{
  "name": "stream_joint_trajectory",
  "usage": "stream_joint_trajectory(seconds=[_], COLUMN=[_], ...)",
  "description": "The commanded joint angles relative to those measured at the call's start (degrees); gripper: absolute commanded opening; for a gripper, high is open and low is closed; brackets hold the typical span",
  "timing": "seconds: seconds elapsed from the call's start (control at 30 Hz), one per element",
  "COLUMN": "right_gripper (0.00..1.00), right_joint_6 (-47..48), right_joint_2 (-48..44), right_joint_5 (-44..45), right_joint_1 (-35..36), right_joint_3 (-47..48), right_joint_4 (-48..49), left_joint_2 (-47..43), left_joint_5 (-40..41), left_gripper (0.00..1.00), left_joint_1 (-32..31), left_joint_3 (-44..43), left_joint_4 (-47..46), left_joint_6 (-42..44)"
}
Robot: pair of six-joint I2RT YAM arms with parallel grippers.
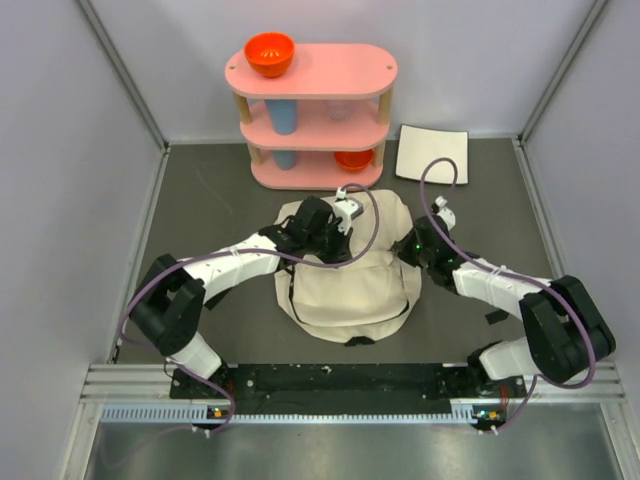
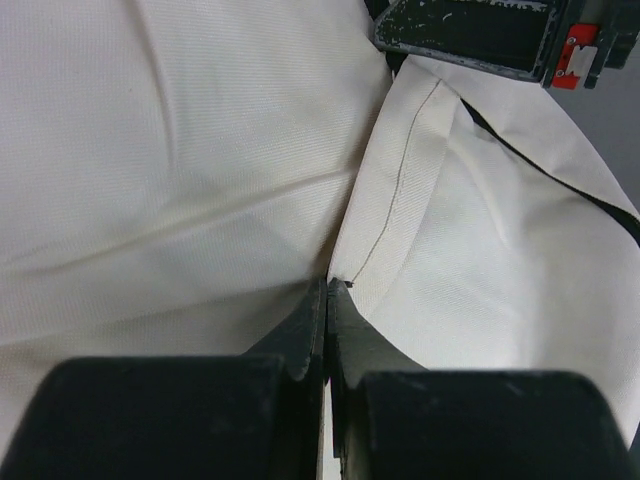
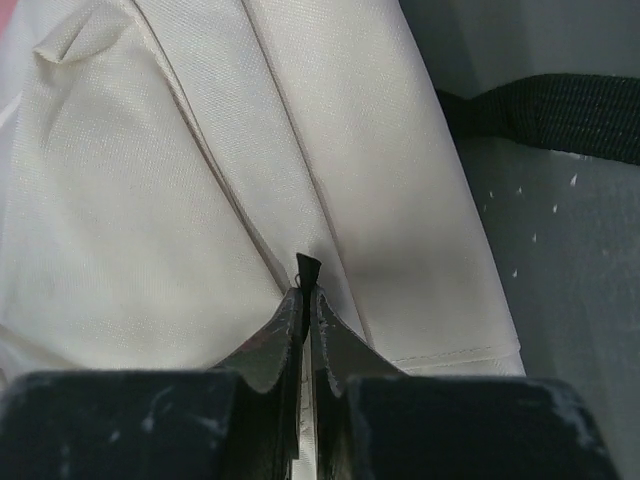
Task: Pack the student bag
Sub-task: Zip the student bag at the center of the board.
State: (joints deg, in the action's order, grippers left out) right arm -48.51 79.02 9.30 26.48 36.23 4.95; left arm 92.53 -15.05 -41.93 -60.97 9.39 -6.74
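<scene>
The student bag (image 1: 345, 295), a cream fabric backpack, lies flat in the middle of the table with its black straps underneath. My left gripper (image 1: 340, 240) rests on the bag's upper left part. In the left wrist view its jaws (image 2: 327, 285) are shut, pinching the stitched edge of a cream fabric flap (image 2: 400, 200). My right gripper (image 1: 413, 248) sits at the bag's upper right edge. The right wrist view shows that gripper (image 3: 306, 292) shut on a small black zipper pull (image 3: 308, 267) along a seam.
A pink three-tier shelf (image 1: 312, 72) stands behind the bag, with an orange bowl (image 1: 270, 53) on top, a blue cup (image 1: 283, 117) in the middle and another orange bowl (image 1: 353, 159) below. A flat white square sheet (image 1: 432, 152) lies to its right. A black strap (image 3: 560, 115) lies beside the bag.
</scene>
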Motion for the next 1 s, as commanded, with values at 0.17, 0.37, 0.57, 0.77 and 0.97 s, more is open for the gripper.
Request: stream_joint_trajectory(seconds=[0.17,0.37,0.57,0.77,0.97], right_gripper=[0.00,0.00,0.66,0.80,0.90], right_joint_6=[-3.35,-2.20,-1.76,-0.80,2.36], right_joint_2=[-8.27,-12.48,-19.06,-21.99,-16.20], right_joint_5=[9.77,9.68,11.79,5.13,-6.66], right_joint_1=[-1.08,-0.99,-1.60,-3.71,-3.72], right_joint_3=[-4.94,-5.11,-7.40,-6.61,-2.22], right_joint_4=[0.42,-2.48,-4.86,-7.67,-7.59], left_joint_2=[-4.38,-4.11,-5.52,-10.70,-17.55], left_joint_5=[6.35,8.02,10.21,12.41,18.30], left_gripper=[0.00,0.00,0.21,0.70,0.99], left_joint_1=[2.20,2.38,2.38,2.65,4.31], left_joint_3=[5.07,2.96,0.77,0.50,2.52], left_joint_4=[7.49,8.98,11.09,11.27,8.55], left_joint_6=[-1.25,-0.64,-2.04,-4.24,-7.14])
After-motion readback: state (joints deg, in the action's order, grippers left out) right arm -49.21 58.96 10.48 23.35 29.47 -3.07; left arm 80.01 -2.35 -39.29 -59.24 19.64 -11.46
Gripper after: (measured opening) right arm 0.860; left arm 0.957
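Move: The left gripper is shut on the zip flap of the student bag, so that grip is at its hand point; the zip pull lies about 12 cm to its right and 2 cm farther out. The right gripper is shut on that pull, with the flap spot the left gripper holds some 12 cm to its left and 2 cm back. The bag's near hem tab lies roughly 19 cm back and 4 cm right of the left gripper, about 6 cm lower. Let go of the bag with both grippers. Keep the left one shut on the flap while easing about 1 cm left, then open it wide and carry it left and up, some 7 cm left in all, turning 15 degrees counter-clockwise. Lift the right one about 3 cm and slightly back while shut, then open it, swinging right and farther back, clear of the pull. ##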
